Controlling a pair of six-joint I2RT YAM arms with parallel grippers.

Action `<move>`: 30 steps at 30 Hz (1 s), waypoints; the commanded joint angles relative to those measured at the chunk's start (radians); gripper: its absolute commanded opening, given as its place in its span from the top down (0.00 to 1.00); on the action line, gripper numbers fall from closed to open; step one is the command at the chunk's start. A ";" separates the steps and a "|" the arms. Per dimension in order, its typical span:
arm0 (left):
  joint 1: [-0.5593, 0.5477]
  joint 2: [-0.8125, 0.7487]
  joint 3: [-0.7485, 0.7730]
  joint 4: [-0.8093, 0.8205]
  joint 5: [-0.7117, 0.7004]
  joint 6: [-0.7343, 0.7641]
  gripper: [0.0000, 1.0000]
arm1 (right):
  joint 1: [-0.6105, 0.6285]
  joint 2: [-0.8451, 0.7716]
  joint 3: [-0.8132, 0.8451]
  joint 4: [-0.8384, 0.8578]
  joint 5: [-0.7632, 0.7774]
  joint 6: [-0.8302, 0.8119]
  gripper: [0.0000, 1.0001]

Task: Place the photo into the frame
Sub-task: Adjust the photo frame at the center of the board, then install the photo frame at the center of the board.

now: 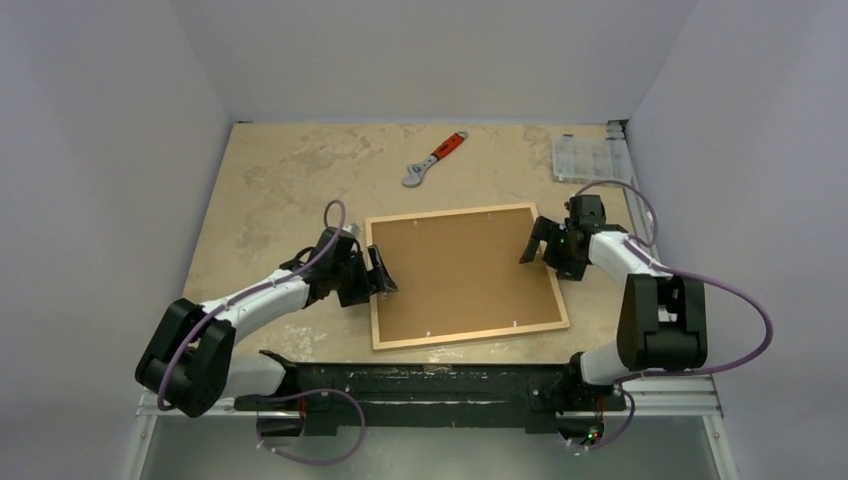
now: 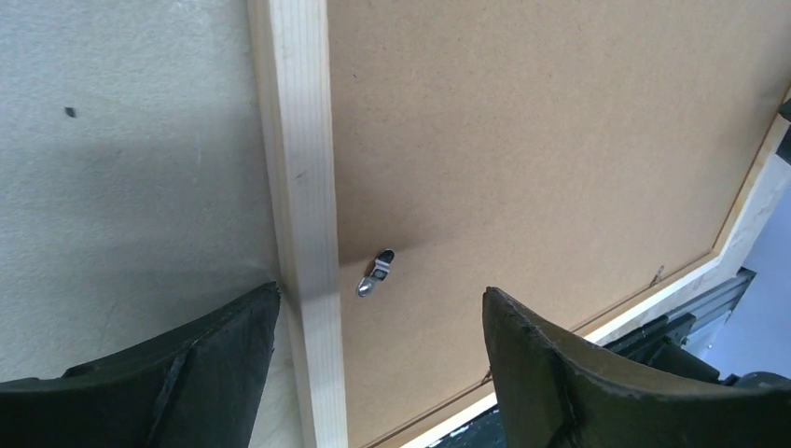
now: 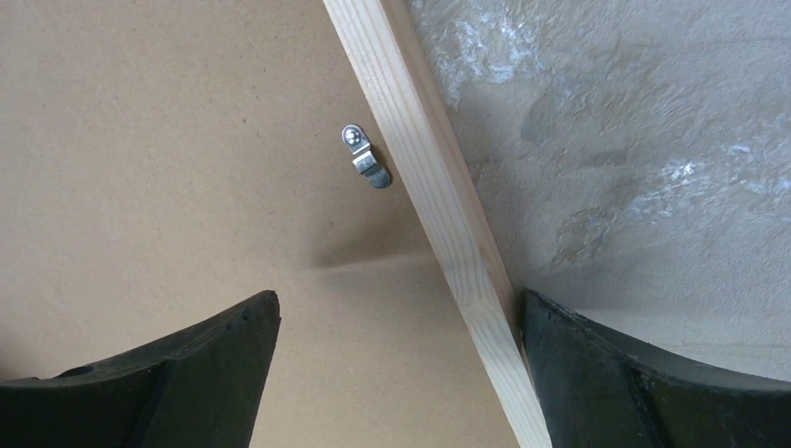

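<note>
The frame [image 1: 470, 334], thin light wood strips, lies flat mid-table with a plain brown backing board [image 1: 460, 272] filling it. The photo is hidden. My left gripper [image 1: 383, 272] is open at the frame's left side. In the left wrist view this gripper [image 2: 381, 291] straddles the wood strip [image 2: 298, 168], with a small metal clip [image 2: 377, 273] on the board just ahead. My right gripper [image 1: 540, 245] is open at the frame's right side. Its wrist view shows the gripper [image 3: 399, 295] astride the strip [image 3: 420, 159], the outer finger close against the wood, another clip [image 3: 364, 155] ahead.
A wrench with a red handle [image 1: 434, 158] lies on the table behind the frame. A clear plastic compartment box [image 1: 590, 157] sits at the back right corner. Grey walls close in the table on three sides. The arms' black mounting rail [image 1: 430, 385] runs along the near edge.
</note>
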 commanded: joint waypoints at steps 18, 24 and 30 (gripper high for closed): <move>-0.280 -0.344 -0.102 -0.329 -0.276 -0.221 0.22 | 0.038 -0.318 -0.270 -0.069 -0.256 0.116 0.03; -0.280 -0.230 -0.012 -0.432 -0.375 -0.142 0.21 | 0.038 -0.269 -0.198 -0.072 -0.205 0.074 0.02; -0.280 -0.118 0.034 -0.488 -0.444 -0.111 0.25 | 0.038 -0.238 -0.193 -0.054 -0.201 0.060 0.02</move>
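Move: The left hand straddles the photo frame's left rail, the rail's middle some 3 cm to its left and 3 cm ahead. The frame's middle lies about 19 cm to this hand's right, 5 cm ahead and 1 cm below; its near left corner is 13 cm back and 2 cm left. From the right hand, the frame's middle is 20 cm left, level fore and aft, 1 cm below, the right rail 3 cm right and 1 cm ahead. With both grippers open astride the side rails, the two hands draw the photo frame back towards the bases by about 7 cm, the right hand also going some 4 cm left and keeping its outer finger against the right rail's outer face as it pushes the frame leftward. The left hand goes back first with its outer finger starting against the left rail, then swings about 5 cm left and sinks a little, rolling roughly 20 degrees until its fingers point more nearly straight down, and that finger ends clear of the rail. ##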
